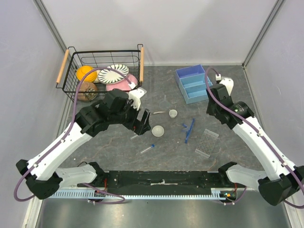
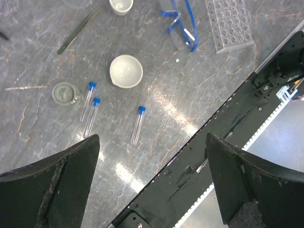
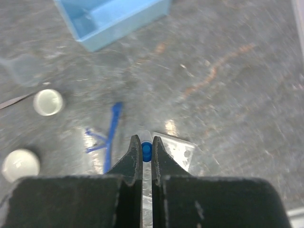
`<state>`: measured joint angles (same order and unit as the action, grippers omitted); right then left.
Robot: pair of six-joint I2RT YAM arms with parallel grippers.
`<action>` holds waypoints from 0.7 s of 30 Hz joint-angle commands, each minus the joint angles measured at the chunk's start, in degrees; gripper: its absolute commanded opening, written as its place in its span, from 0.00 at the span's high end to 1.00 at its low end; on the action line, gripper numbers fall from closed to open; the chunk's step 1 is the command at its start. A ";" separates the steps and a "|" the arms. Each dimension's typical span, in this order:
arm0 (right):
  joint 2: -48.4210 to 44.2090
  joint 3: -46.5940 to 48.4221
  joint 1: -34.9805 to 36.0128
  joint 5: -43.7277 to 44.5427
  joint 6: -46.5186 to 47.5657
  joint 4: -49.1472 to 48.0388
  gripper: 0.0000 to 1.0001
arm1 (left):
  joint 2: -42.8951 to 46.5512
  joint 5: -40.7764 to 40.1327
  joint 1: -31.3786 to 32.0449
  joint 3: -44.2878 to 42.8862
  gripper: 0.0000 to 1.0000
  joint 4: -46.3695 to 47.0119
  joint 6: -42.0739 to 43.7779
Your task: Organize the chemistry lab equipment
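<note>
My left gripper [image 2: 152, 138] hangs open and empty over the middle of the table. Beyond its fingertips three clear blue-capped tubes lie flat; one tube [image 2: 137, 124] is alone, a pair of tubes [image 2: 89, 110] is further left. Behind them sit the white dome-shaped dish [image 2: 126, 71], the tiny white cup [image 2: 121, 4], the metal spatula [image 2: 76, 31], the blue stick tools [image 2: 183, 23] and the clear tube rack [image 2: 229, 23]. My right gripper [image 3: 147, 142] is shut on another blue-capped tube [image 3: 147, 151], held above the rack [image 3: 180, 149].
A blue compartment tray [image 1: 192, 83] stands at the back right. A black wire basket [image 1: 102, 71] with crockery fills the back left corner. A small clear glass dish [image 2: 64, 92] lies left of the tubes. The black rail [image 1: 161, 179] runs along the near edge.
</note>
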<state>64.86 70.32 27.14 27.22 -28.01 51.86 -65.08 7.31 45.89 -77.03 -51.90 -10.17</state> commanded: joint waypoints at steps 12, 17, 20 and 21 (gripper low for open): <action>-6.86 -18.99 -2.00 9.61 -15.76 -9.75 1.00 | 8.57 1.03 0.17 13.57 0.03 7.86 -4.24; -5.89 -22.33 -2.00 7.50 -16.99 -12.21 1.00 | 8.13 1.56 0.17 14.02 0.03 8.66 -4.15; -5.71 -23.56 -2.00 6.79 -17.17 -13.35 1.00 | 8.04 1.56 0.17 13.93 0.04 9.09 -4.15; -5.62 -23.83 -2.00 6.70 -17.25 -13.62 1.00 | 7.95 1.65 0.17 13.93 0.04 9.18 -4.06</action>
<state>59.00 47.90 25.26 34.63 -43.51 42.13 -57.04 7.73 45.89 -63.26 -45.82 -12.64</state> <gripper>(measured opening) 0.036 0.969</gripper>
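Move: The right hand, already pinching a blue-capped test tube, has the clear rack about 10 cm back, 3 cm to its right and 20 cm below; the blue clamp lies some 8 cm left and 2 cm back, the blue tray roughly 25 cm ahead and 4 cm left. For the open left hand the lone test tube lies about 5 cm back, 2 cm right and 25 cm below, the white bowl 6 cm ahead and 9 cm right. The right hand sinks about 9 cm towards the rack, keeping its pinch on the capped tube; it first slants some 4 cm right and a little back while turning roughly 15 degrees clockwise, then goes nearly straight down. Meanwhile the left hand, fingers staying wide open, drops about 4 cm towards the loose tubes, easing slightly back and left, then hovers. ##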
